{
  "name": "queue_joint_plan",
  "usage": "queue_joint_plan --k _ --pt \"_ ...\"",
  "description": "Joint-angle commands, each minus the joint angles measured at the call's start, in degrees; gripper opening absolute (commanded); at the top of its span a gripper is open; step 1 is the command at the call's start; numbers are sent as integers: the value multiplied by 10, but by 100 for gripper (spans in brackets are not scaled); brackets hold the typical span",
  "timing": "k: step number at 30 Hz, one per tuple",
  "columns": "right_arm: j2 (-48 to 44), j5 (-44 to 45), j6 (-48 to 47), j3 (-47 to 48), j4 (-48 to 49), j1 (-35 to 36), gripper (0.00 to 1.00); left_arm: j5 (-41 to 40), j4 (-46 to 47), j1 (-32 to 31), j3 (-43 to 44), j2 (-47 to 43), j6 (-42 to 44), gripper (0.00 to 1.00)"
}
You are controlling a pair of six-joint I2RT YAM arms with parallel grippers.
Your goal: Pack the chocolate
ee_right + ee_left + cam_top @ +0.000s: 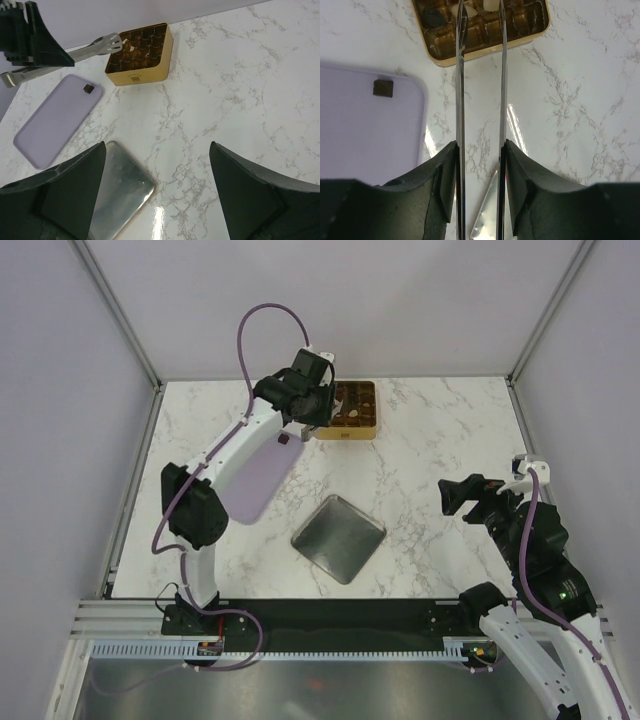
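One dark brown square chocolate (pixel 383 88) lies on the flat lilac board (pixel 360 135), near its corner closest to the tin. The square gold tin (pixel 142 75) at the back holds more pieces in its grid: a dark round one (pixel 434 17) and some pale ones (pixel 131 48). My left gripper (pixel 480 150) is shut on thin metal tongs (pixel 462 90). Their slightly parted tips reach over the tin's near compartments, with pale pieces by the tips. My right gripper (pixel 157 165) hangs open and empty over the right side of the table.
A square silver lid (pixel 338 537) lies flat on the marble between the arms, in front of the tin. The lilac board (pixel 262 475) lies under the left arm. White walls with metal rails close off the table on three sides.
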Motion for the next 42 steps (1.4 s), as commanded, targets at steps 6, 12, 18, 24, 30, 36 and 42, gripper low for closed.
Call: queue_joint_plan --k 6,12,18,24,30,36,42 --pt "-12 -2 9 1 18 3 93 -93 16 9 -147 -152 -9 48" --pt "-14 -11 7 3 17 2 93 -94 21 51 -221 -174 -31 48" --pt "-18 -8 2 7 15 2 93 -74 80 96 -285 -171 -18 49" --pt "-20 -5 1 6 13 2 93 -39 125 112 -313 -176 12 52" --pt "-17 -3 1 6 13 2 93 -33 133 115 -313 -162 21 53" --pt "-17 0 -2 6 13 2 93 -39 133 124 -315 -154 20 52" --pt "-21 1 -1 3 13 3 93 -36 132 126 -314 -144 21 52"
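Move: The last chocolate, a dark square near the far right corner of the purple tray, lies about 12 cm to the left of the left hand, some 6 cm ahead and 18 cm below. The chocolate box is centred roughly 8 cm right and 14 cm ahead of that hand; the tray's middle is about 23 cm left and 7 cm back. From the idle right hand the chocolate lies about 28 cm ahead and 44 cm left. To the chocolate on the tray the left hand brings the empty tongs over from the box: it first rises and draws back about 4 cm each, then sweeps some 14 cm left while sinking to about 6 cm below its start, turning roughly 15 degrees counter-clockwise. It then nearly stops, still gripping the tongs, their arms apart with the tips just over the chocolate. ##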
